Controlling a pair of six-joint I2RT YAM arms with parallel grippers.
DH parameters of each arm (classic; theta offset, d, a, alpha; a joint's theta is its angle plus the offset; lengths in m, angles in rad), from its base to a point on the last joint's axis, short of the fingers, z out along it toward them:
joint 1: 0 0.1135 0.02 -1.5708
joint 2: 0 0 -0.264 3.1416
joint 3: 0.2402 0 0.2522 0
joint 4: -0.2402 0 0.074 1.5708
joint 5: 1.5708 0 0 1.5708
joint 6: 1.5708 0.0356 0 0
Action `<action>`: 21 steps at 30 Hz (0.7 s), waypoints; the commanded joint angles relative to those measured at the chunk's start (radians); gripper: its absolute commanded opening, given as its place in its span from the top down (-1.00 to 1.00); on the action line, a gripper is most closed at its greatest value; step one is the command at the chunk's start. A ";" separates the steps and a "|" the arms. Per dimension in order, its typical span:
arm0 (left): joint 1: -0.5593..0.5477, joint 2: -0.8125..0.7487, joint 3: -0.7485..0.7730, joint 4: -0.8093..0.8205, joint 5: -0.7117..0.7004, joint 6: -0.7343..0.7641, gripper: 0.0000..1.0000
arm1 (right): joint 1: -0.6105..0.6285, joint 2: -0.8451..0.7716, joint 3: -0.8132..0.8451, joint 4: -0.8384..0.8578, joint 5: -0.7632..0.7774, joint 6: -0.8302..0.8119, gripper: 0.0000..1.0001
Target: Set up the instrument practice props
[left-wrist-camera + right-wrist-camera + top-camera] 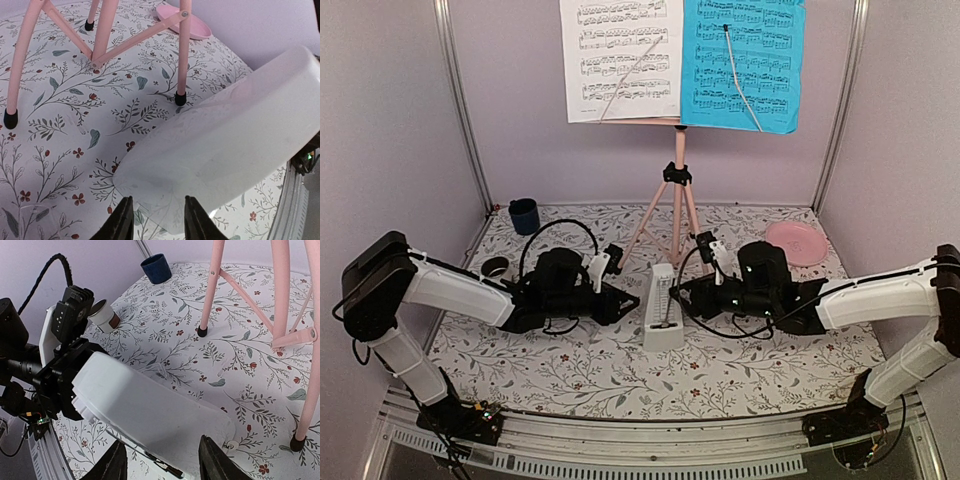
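Note:
The white pyramid-shaped metronome (663, 308) stands upright mid-table, in front of the pink tripod music stand (677, 190). A white sheet (620, 60) and a bright blue sheet (745, 65) of music rest on the stand's tray. My left gripper (632, 300) reaches the metronome from the left. In the left wrist view the left gripper (159, 220) is part open at the metronome's (225, 135) near edge. My right gripper (688, 295) comes from the right. In the right wrist view the right gripper (165, 465) is open, its fingers astride the metronome's (150, 410) upper end.
A dark blue cup (524, 215) stands at the back left and a small white cup (495, 267) lies near the left edge. A round pink plate (795, 242) sits at the back right. The stand's legs (182, 55) spread just behind the metronome.

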 commanded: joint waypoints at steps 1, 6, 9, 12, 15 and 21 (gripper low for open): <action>0.006 -0.012 0.004 0.020 0.005 0.007 0.27 | -0.002 -0.029 -0.027 -0.013 0.011 -0.002 -0.01; 0.007 -0.009 0.008 0.021 0.009 0.009 0.27 | -0.001 -0.027 -0.023 0.008 -0.054 -0.019 -0.21; 0.007 -0.009 0.013 0.021 0.015 0.009 0.27 | 0.006 -0.021 -0.010 0.021 -0.071 -0.027 -0.30; 0.007 -0.011 0.015 0.021 0.016 0.008 0.27 | 0.014 -0.006 0.007 0.021 -0.075 -0.032 -0.35; 0.007 -0.012 0.015 0.021 0.017 0.010 0.27 | 0.025 0.007 0.023 0.021 -0.075 -0.031 -0.41; 0.007 -0.013 0.015 0.021 0.021 0.011 0.26 | 0.070 0.029 0.068 0.003 0.003 -0.049 -0.72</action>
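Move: The metronome stands just past the right fingertips: its body's middle is about 3 cm ahead, 3 cm to the left and 6 cm below, with its thin pendulum rod on the near face, some 2 cm ahead, 2 cm left and 3 cm below. Down on the table, the music stand's left foot is about 20 cm ahead and 12 cm left, its right foot about 18 cm ahead and 7 cm right. From the left hand the metronome is about 6 cm right, 1 cm ahead and 1 cm below. The right hand, fingers half open at the metronome's pendulum rod, first draws back towards the base by about 1 cm while barely shifting sideways, and its fingers begin to spread. Still easing back to nearly 2 cm in all, it then swings about 2 cm left across the front of the metronome, turning some 5 degrees counter-clockwise, its fingers ending wide open on either side of the rod; whether a pad touches the rod can't be made out. ##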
